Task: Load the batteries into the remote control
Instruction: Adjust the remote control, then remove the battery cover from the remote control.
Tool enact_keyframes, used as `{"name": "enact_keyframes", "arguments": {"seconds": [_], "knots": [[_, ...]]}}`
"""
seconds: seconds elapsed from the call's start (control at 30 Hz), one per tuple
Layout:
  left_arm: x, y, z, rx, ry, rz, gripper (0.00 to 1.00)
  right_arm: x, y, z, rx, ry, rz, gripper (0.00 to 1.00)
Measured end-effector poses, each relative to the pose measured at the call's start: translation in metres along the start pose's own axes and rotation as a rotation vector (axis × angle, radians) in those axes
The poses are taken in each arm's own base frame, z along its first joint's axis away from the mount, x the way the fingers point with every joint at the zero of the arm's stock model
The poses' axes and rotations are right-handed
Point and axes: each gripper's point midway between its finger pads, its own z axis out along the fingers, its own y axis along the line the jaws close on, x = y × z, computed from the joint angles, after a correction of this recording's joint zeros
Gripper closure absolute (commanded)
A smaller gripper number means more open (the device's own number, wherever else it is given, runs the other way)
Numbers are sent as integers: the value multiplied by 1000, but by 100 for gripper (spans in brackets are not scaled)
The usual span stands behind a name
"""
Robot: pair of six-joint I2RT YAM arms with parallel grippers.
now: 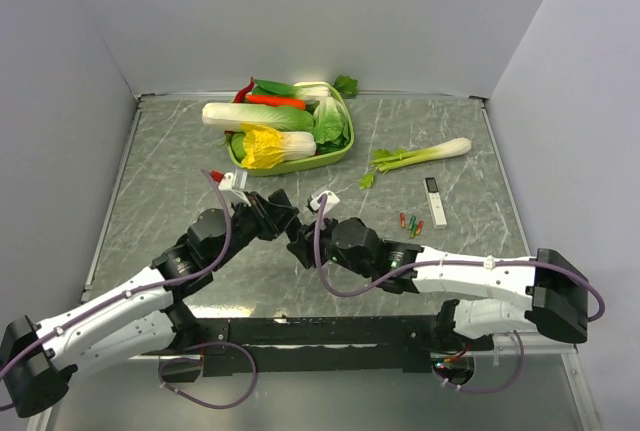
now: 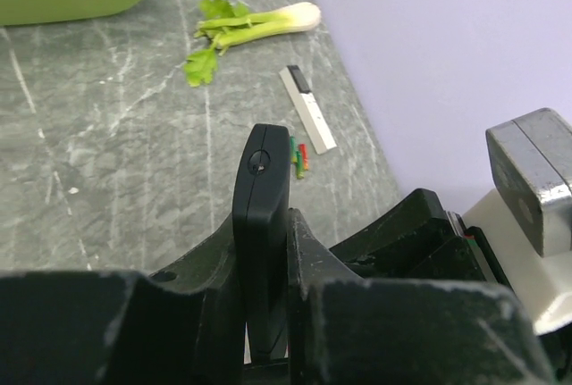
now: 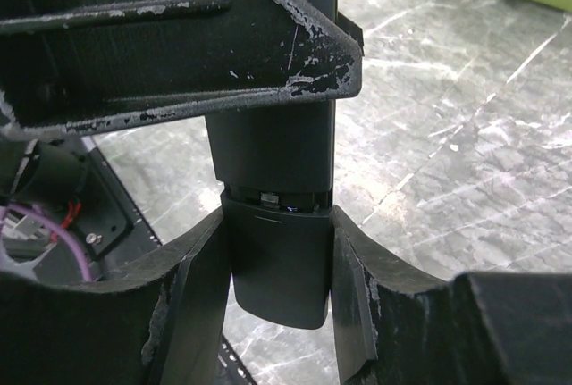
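Both grippers hold the black remote control [image 1: 291,230] in the air between them, above the table's near middle. My left gripper [image 2: 259,264] is shut across the remote control's [image 2: 261,197] thin faces. My right gripper [image 3: 279,233] is shut on the sides of the remote's end section [image 3: 279,282]. A narrow seam shows where that section meets the body [image 3: 273,148]. The left gripper's fingers [image 3: 179,46] cross the top of the right wrist view. The batteries [image 1: 410,222], red and green, lie on the table to the right. They also show in the left wrist view as batteries [image 2: 299,157].
A slim white device [image 1: 436,201] with a dark end lies beside the batteries, with a celery stalk [image 1: 420,156] behind it. A green tray [image 1: 290,165] of vegetables stands at the back centre. Grey walls close in the table.
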Motion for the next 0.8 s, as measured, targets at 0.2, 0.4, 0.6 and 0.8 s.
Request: {"name": "enact_keyframes", "arguments": {"seconds": [0.2, 0.4, 0.6, 0.8], "knots": [[16, 26, 14, -77, -3, -8, 99, 23, -16, 14, 45, 56, 9, 87], [52, 59, 32, -140, 33, -36, 99, 67, -39, 27, 86, 169, 25, 85], [84, 85, 41, -160, 58, -75, 99, 104, -51, 35, 71, 281, 49, 77], [107, 104, 47, -192, 87, -104, 99, 131, -58, 41, 54, 370, 76, 70]]}}
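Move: Both hands hold the black remote, the left near its middle and the right at its battery-cover end; the remote's middle is about 3 cm ahead, left and above the right hand, and 2 cm back, 2 cm right and 3 cm below the left. Bare tabletop is roughly 24 cm straight below the left hand and 18 cm below the right. The loose batteries lie about 12 cm ahead and 28 cm right of the right hand, the white remote 6 cm farther out and 7 cm right of them. From the left hand the basket is some 32 cm ahead and 2 cm right. Both hands sink together by about 15 cm towards the bare table, keeping their hold on the black remote and staying clear of the batteries off to the right, while easing roughly 2 cm to the right. The fingers tip downward as they go, the right hand's by some 20 degrees and the left's by about 10, and neither gripper opens or closes. ##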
